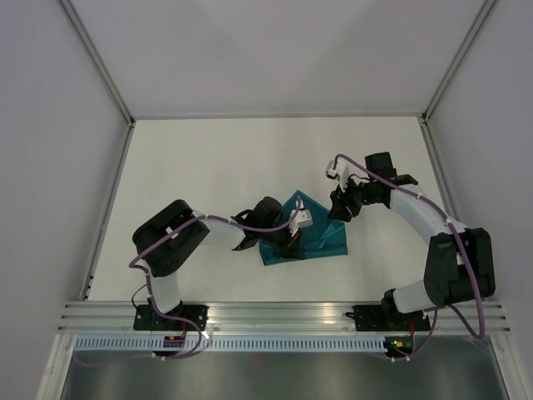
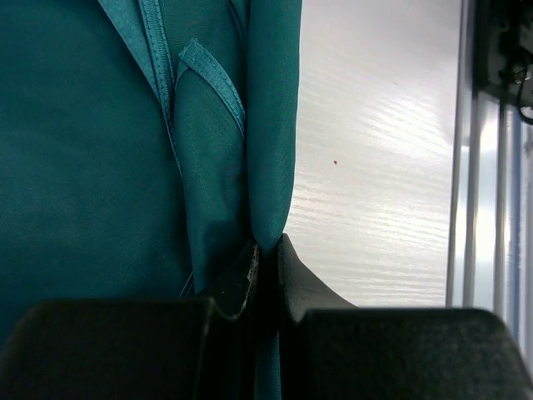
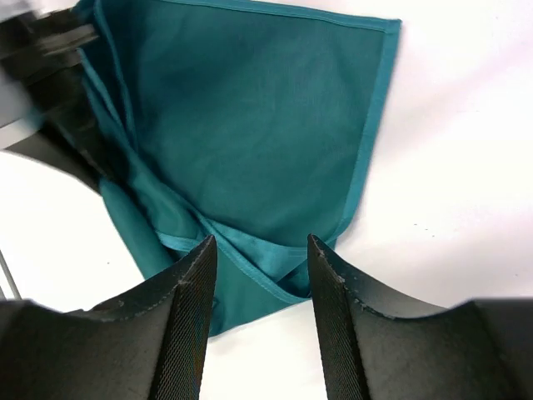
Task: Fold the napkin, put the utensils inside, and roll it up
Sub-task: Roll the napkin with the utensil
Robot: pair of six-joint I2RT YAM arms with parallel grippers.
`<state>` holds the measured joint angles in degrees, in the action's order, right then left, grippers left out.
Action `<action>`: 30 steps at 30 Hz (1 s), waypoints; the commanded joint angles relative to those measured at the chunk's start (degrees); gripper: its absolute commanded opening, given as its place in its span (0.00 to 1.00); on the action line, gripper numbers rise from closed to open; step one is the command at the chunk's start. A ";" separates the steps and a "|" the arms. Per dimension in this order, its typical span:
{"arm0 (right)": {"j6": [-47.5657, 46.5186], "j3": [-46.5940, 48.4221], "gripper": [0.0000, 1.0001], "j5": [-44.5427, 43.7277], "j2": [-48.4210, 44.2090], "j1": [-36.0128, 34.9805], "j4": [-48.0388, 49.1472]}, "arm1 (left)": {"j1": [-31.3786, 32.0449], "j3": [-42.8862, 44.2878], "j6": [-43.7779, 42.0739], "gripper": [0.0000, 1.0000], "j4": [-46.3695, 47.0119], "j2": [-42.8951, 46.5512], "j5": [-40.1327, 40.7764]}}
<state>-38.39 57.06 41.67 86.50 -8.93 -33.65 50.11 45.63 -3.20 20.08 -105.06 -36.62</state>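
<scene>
The teal napkin [image 1: 323, 240] lies folded and bunched on the white table, between the two arms. My left gripper [image 1: 289, 242] rests on its left part. In the left wrist view this gripper [image 2: 266, 247] is shut on a rolled fold of the napkin [image 2: 83, 167]. My right gripper [image 1: 340, 208] hovers over the cloth's far right corner. Seen from the right wrist, it [image 3: 261, 246] stands open above a folded hem of the napkin [image 3: 250, 125], with nothing gripped. The utensils are hidden or out of view.
A metal rail [image 1: 283, 315] runs along the table's near edge and also shows in the left wrist view [image 2: 479, 167]. Grey walls enclose the table on three sides. The left arm's dark body [image 3: 42, 83] sits to the napkin's left.
</scene>
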 commanded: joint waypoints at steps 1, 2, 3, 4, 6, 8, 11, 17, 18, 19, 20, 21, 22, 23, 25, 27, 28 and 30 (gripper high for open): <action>-5.62 -4.40 0.53 1.04 -6.16 -0.91 4.91 | -0.97 0.07 5.92 0.02 -3.90 -4.97 -6.97; -6.69 -5.37 0.53 1.22 -7.04 -1.35 4.82 | -1.32 0.25 6.36 0.02 -3.99 -5.59 -7.76; -8.00 -7.29 0.53 1.22 -8.87 -1.70 4.39 | -1.68 0.43 7.50 0.02 -4.17 -6.03 -9.68; -9.23 -8.36 0.52 1.13 -9.85 -2.05 4.38 | -2.29 0.86 7.94 0.02 -4.52 -7.08 -10.31; -12.05 -11.86 0.52 -0.18 -13.00 -3.98 4.90 | -2.65 1.57 8.04 0.02 -6.18 -7.79 -11.54; -13.45 -14.68 0.51 -1.94 -15.12 -7.40 6.05 | -2.91 1.92 7.86 0.02 -6.98 -8.84 -12.07; -13.20 -19.69 0.52 -5.54 -19.08 -13.19 9.03 | -3.17 3.06 8.47 0.02 -8.03 -10.51 -13.30; -11.36 -23.75 0.52 -8.98 -21.46 -21.12 11.59 | -3.44 5.09 8.56 0.02 -10.76 -12.80 -14.00; -11.44 -24.01 0.53 -8.89 -21.29 -21.39 11.24 | -3.44 5.17 8.56 0.02 -10.85 -12.98 -14.00; -11.44 -24.01 0.52 -8.89 -20.94 -22.35 10.89 | -3.44 5.44 8.65 0.02 -11.20 -13.16 -13.74; -11.44 -24.01 0.52 -8.89 -20.67 -22.71 10.89 | -3.44 5.44 8.74 0.02 -11.29 -13.16 -13.74; -11.53 -23.92 0.52 -8.89 -20.41 -23.06 10.54 | -3.52 5.61 8.74 0.02 -11.46 -13.33 -13.74; -12.14 -23.84 0.52 -8.89 -20.14 -23.32 10.01 | -3.52 5.79 8.74 0.02 -11.72 -13.42 -13.57; -12.23 -23.40 0.52 -8.89 -19.27 -24.02 9.66 | -3.53 5.96 8.57 0.02 -12.42 -13.60 -13.22; -12.67 -23.05 0.52 -8.97 -18.48 -24.56 8.69 | -3.70 6.40 8.56 0.02 -12.60 -13.77 -13.39; -13.02 -22.69 0.52 -9.24 -17.16 -25.43 7.99 | -3.70 6.75 8.65 0.02 -12.87 -14.04 -13.30; -13.02 -22.61 0.52 -9.41 -16.89 -25.78 7.90 | -3.87 6.84 8.83 0.02 -12.96 -14.38 -13.21; -12.94 -22.87 0.52 -10.11 -15.84 -26.93 8.16 | -4.05 7.11 9.00 0.02 -13.04 -14.65 -13.21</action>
<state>-49.93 33.12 32.14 69.56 -34.57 -25.39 46.06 54.11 6.39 14.74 -115.33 -55.44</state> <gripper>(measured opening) 0.522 0.100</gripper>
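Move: The right end of the napkin's roll lies about 12 cm back, 4 cm left and 8 cm below the open right hand. The napkin's far corner is some 7 cm ahead of that hand and 12 cm to its left, 9 cm lower. The left hand already pinches the roll; the roll's right end lies about 8 cm to that hand's right, level with it in depth and height. The open right hand sweeps 13 cm back, left and down towards the roll the left still pinches. ##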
